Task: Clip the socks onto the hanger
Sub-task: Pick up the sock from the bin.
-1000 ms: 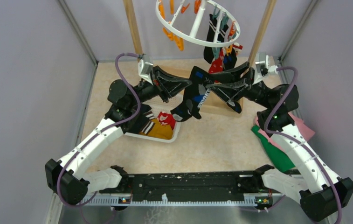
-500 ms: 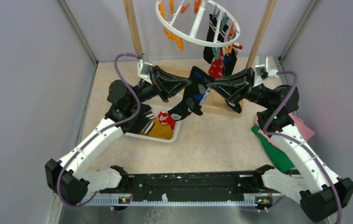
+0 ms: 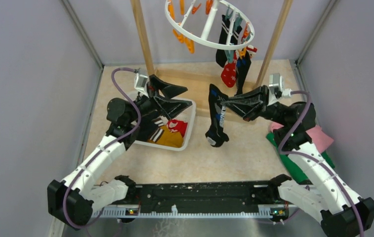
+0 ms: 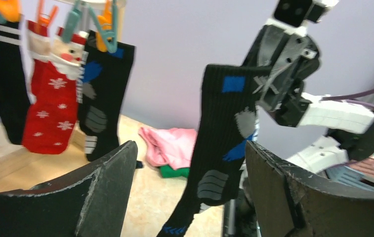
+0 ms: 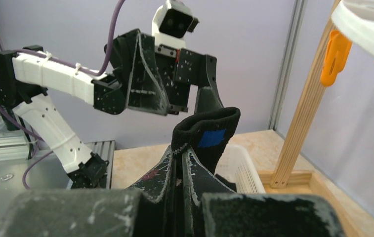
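A black sock with blue and grey marks [image 3: 216, 118] hangs by its cuff from my right gripper [image 3: 225, 102], which is shut on it; the wrist view shows the cuff [image 5: 209, 134] pinched between the closed fingers [image 5: 181, 150]. My left gripper [image 3: 188, 95] stands open to the left of the sock, apart from it, with the sock [image 4: 220, 123] seen beyond its spread fingers [image 4: 190, 148]. The white round hanger [image 3: 209, 27] hangs above at the back. A black striped sock [image 3: 223, 37], a red sock [image 3: 229, 74] and a black sock [image 3: 242, 69] hang clipped to it.
A white mesh basket [image 3: 188, 129] under the left arm holds a red sock [image 3: 177, 126] and a yellow-orange one [image 3: 168, 138]. Two wooden posts [image 3: 143, 37] and a wooden base frame the hanger. Pink [image 3: 319, 136] and green [image 3: 297, 165] cloths lie at the right.
My left gripper has let go of the sock, opened and drawn back to the left. The right gripper has shut on the cuff, and the sock now hangs straight down from it alone.
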### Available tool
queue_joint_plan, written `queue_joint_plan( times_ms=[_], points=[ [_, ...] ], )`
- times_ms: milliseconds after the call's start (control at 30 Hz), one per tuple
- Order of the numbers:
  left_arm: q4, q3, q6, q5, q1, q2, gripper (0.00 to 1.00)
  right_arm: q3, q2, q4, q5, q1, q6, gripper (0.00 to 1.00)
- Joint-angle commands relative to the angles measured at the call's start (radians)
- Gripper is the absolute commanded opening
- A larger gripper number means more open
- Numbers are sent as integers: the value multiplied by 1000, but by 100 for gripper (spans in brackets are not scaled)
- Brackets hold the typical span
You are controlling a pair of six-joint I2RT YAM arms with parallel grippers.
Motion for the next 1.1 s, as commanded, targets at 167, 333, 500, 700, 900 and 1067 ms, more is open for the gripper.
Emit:
queue_joint_plan(
  times_ms=[167,333,500,700,900,1067],
  points=[
    [219,37,-237,147,-13,89,85,-120,-83,106,-7,9,-26,0],
    [204,139,-249,168,-89,245,70,-174,-109,154,-19,11,-35,0],
    [207,233,-290,185,-148,385,48,-204,-121,185,-32,14,-42,0],
    [179,335,-309,233,-233,509,37,-226,-120,207,-33,26,-48,0],
    [187,368,-346,263,-257,547,37,-233,-116,190,-5,25,-61,0],
    [183,393,-363,300,-271,550,39,-257,-128,182,14,25,-63,0]
  ],
)
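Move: The cuff of the black sock, pinched in the right fingers, lies roughly 10 cm to the left hand's right, 1 cm back and 1 cm higher. From the left hand, the hanging Santa sock is some 15 cm ahead, 14 cm right and 5 cm below; the bin's middle is about 12 cm ahead, 11 cm left and 35 cm down. From the right hand, the cuff is about 2 cm left and 1 cm up, level fore and aft. The left fingers come round the sock's cuff right beside the right fingertips: the left hand sweeps some 13 cm right, sinking about 4 cm, turns clockwise some 30 degrees with its fingers tipping down, and closes them to under half open, not shut. The right hand keeps its pinch and lowers the sock about 5 cm, easing slightly back. ##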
